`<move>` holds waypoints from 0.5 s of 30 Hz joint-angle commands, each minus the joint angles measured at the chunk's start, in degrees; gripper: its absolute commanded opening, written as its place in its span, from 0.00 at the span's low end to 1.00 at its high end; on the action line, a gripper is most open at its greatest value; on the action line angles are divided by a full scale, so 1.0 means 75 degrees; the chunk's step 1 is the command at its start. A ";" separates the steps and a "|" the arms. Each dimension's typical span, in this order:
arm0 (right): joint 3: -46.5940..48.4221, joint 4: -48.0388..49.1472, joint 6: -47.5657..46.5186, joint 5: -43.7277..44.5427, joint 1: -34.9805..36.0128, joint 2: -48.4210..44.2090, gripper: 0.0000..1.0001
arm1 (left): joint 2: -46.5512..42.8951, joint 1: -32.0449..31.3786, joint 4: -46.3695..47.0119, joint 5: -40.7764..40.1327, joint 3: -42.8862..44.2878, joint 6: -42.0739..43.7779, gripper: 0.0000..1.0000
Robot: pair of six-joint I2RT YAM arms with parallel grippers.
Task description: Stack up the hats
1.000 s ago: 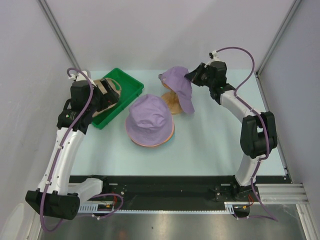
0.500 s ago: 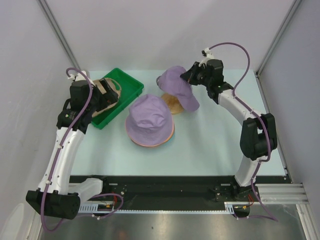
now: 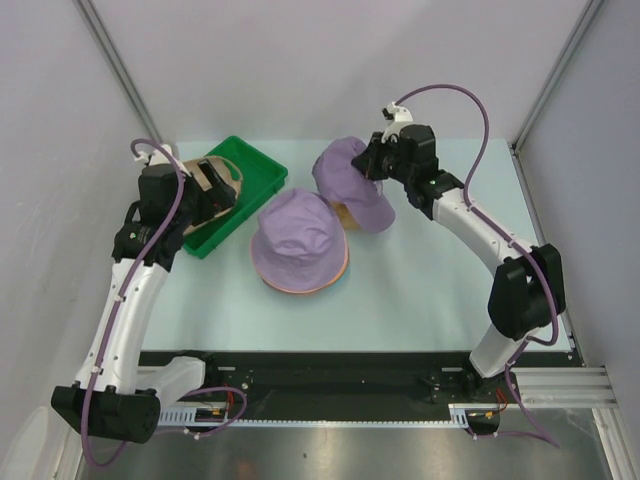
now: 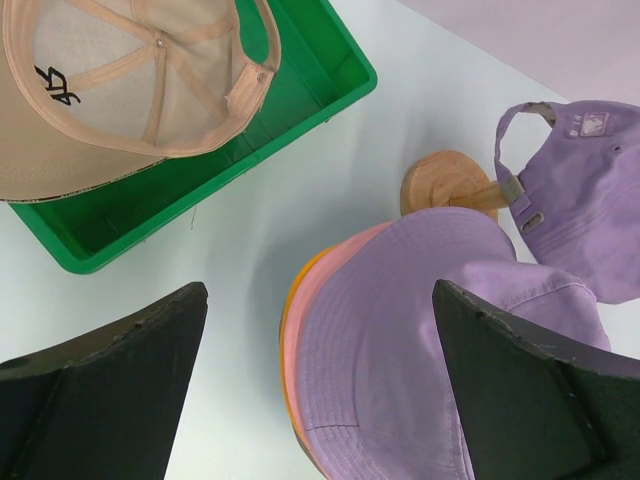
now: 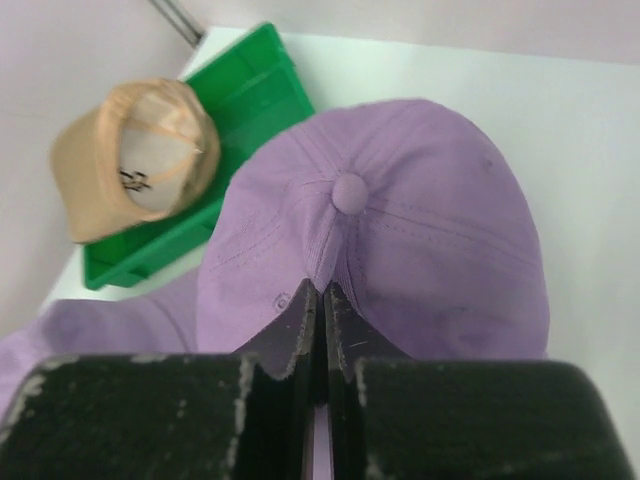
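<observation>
A stack of bucket hats (image 3: 298,238) lies mid-table, a lavender one on top, with pink and orange brims showing under it (image 4: 300,320). My right gripper (image 3: 372,165) is shut on a pinch of cloth at the crown of a lavender baseball cap (image 5: 420,230) and holds it over the wooden stand (image 3: 345,212), right of the stack. A tan baseball cap (image 3: 215,178) lies upside down in the green tray (image 3: 250,165). My left gripper (image 3: 205,192) is open and empty above the tray's near end; its fingers (image 4: 100,400) are wide apart.
The wooden stand's round base (image 4: 445,180) stands just behind the stack, with the lavender cap (image 4: 580,210) over it. The green tray (image 4: 300,100) sits at the back left, close to the left wall. Walls close in the table on both sides.
My right arm has carried the lavender cap leftward, over the wooden stand and closer to the stack. The left arm has not moved.
</observation>
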 commanded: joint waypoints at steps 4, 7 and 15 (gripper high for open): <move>-0.0207 -0.0190 -0.0808 0.0596 0.0165 -0.0154 0.07 | -0.0254 0.0070 0.0154 0.0043 -0.0089 -0.0011 1.00; -0.0055 -0.0190 -0.0984 0.0666 0.0248 -0.0048 0.09 | -0.0266 0.0070 0.0142 0.0031 -0.0089 0.0013 1.00; 0.0016 -0.0377 -0.1055 0.0654 0.0365 -0.0211 0.49 | -0.0196 0.0198 0.0188 -0.0063 0.0004 0.0095 1.00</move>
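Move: The right hand already holds the purple cap pinched. The wooden stand's head, hidden under the cap, lies about 5 cm ahead of the hand, 4 cm to its left and 4 cm below. From the same hand, the stacked hats are some 16 cm left, 14 cm back and 13 cm lower; the green tray is about 35 cm left, 6 cm farther out and low on the table. From the left hand, the stand's head lies some 16 cm ahead and 35 cm right, 5 cm below. Lower the right gripper about 3 cm, bringing the purple cap down onto the head of the wooden stand, and roll the hand a little, some 10 degrees, left side dipping. Then, almost in place, open the fingers to a bit under half of their range to free the pinched cloth of the crown. ##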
